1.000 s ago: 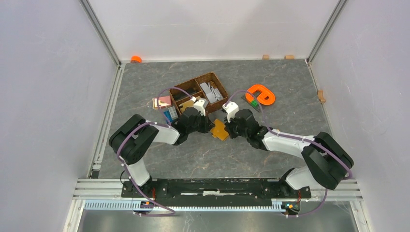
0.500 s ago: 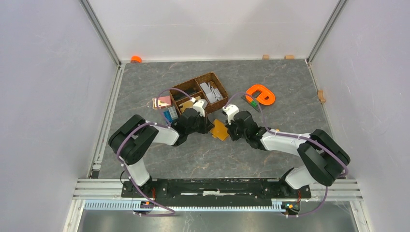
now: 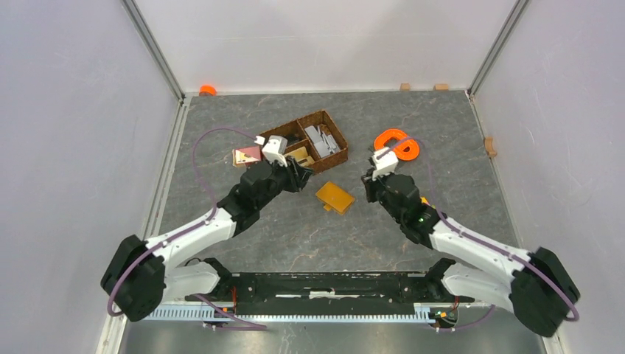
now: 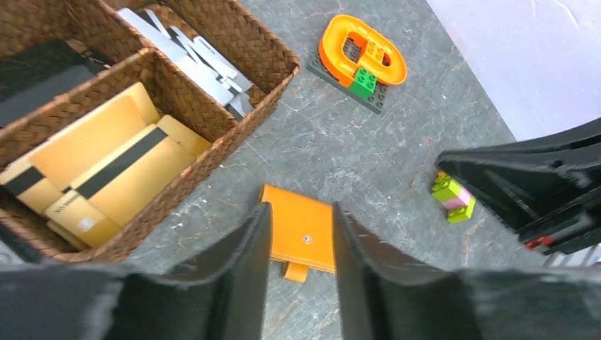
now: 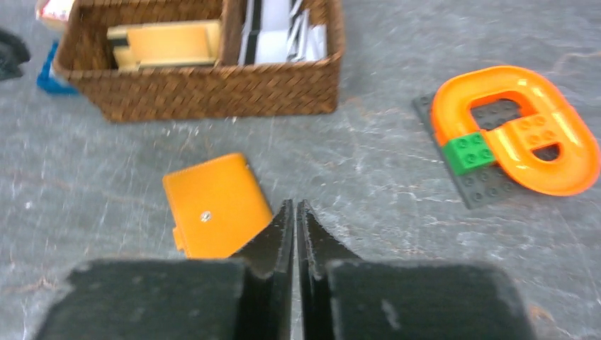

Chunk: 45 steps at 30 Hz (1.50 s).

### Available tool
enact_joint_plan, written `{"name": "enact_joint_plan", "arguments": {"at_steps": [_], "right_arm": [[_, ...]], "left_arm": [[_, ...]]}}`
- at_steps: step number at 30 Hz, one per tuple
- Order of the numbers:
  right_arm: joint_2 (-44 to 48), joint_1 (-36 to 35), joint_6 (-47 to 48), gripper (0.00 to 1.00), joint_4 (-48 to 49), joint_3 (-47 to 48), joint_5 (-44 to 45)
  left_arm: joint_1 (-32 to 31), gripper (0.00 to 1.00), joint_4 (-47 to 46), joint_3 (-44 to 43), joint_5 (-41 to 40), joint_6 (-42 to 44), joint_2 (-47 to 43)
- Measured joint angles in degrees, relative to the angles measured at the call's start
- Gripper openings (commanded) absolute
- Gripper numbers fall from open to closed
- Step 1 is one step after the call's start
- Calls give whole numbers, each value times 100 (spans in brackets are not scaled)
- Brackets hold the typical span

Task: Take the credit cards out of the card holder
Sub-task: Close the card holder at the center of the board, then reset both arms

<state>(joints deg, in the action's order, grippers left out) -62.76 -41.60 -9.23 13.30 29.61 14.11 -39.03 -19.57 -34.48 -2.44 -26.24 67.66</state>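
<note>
The card holder (image 3: 334, 197) is a flat orange wallet lying closed on the grey table, tab toward the arms, with nothing touching it. It also shows in the left wrist view as the card holder (image 4: 301, 230) and in the right wrist view (image 5: 216, 205). My left gripper (image 3: 297, 177) hangs above and left of it, by the basket, open and empty (image 4: 299, 209). My right gripper (image 3: 368, 184) hovers to its right, shut with nothing between the fingers (image 5: 295, 205). Tan cards with dark stripes (image 4: 106, 170) lie in a basket compartment. Whatever is inside the holder is hidden.
A brown wicker basket (image 3: 335, 151) stands behind the holder; grey-white cards (image 4: 191, 57) fill another compartment. An orange ring on a grey brick plate (image 3: 398, 144) sits at the right. A small green-pink brick (image 4: 453, 195) lies near my right arm. Pink and blue items (image 3: 247, 156) lie left of the basket.
Both grippers were down at the card holder; now both have lifted and pulled away, left arm leftward, right arm rightward. The left jaws have opened. The holder lies free on the table.
</note>
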Motion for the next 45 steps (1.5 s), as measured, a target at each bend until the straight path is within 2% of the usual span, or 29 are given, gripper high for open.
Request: {"name": "enact_joint_plan", "arguments": {"at_steps": [1,2,3,4,11,12,14,17,22,29,31,35,37,43,44,45], "right_arm": [[236,2,-7,24,136,-144,153],[455,2,-7,39,262,-297,308],[603,2,-28,47,321,-400,444],[695,2,-35,51,374,-481,573],[761,7,186,57,654,-822,1233],[761,7,260,61,778,-901,1353],[761,7,496,79,1005,-1064,1558],[761,7,874,89,1150,-1176,1991],[914,168,1499,90,1139,-1244,2527],[1283,717,1757,85,1742,-2004,2487],[1215,1099,1687,86,1923,-2269,2350],[767,1720,1657,91,2264,-2494,2168],[540,1869,1718,98,2503,-2549,2122],[-24,2041,2380,98,4441,-2905,1910],[-140,2050,2446,98,4743,-2905,1910],[-291,2068,2522,98,5134,-2905,1947]], "left_arm": [[0,63,42,33,-48,-7,-131],[2,76,107,85,-92,-24,-278],[2,97,164,116,-122,-17,-361],[0,100,291,131,-186,-44,-439],[2,100,1314,125,-787,-107,-960],[4,100,1366,125,-798,-79,-1014],[4,100,1419,118,-798,61,-1106],[4,100,1591,15,-807,476,-1126],[7,100,1674,-61,-1355,1064,-1137],[186,100,946,706,-2682,2022,-1292],[321,100,588,988,-3036,2361,-1292],[798,100,219,1209,-3115,2590,-1156],[1075,100,-184,1209,-3106,2636,-820],[1495,99,-752,1217,-3130,2756,212],[1572,95,-955,1263,-3106,2758,297],[1670,87,-1178,1333,-3034,2754,374]]}}
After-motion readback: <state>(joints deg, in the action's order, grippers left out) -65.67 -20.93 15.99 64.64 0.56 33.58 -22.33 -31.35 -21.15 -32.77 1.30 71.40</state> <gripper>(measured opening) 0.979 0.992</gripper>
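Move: The closed card holder lies about 9 cm right of the left hand, 3 cm ahead and 16 cm below. From that hand the basket is 16 cm ahead, 1 cm left, and the card deck 14 cm ahead, 20 cm left. From the right hand the holder is 8 cm left, 3 cm ahead, 12 cm below; the orange track is 18 cm ahead, 13 cm right. Both empty hands swing about 20 cm outward from the card holder, turning to face forward, fingers opening wide. ##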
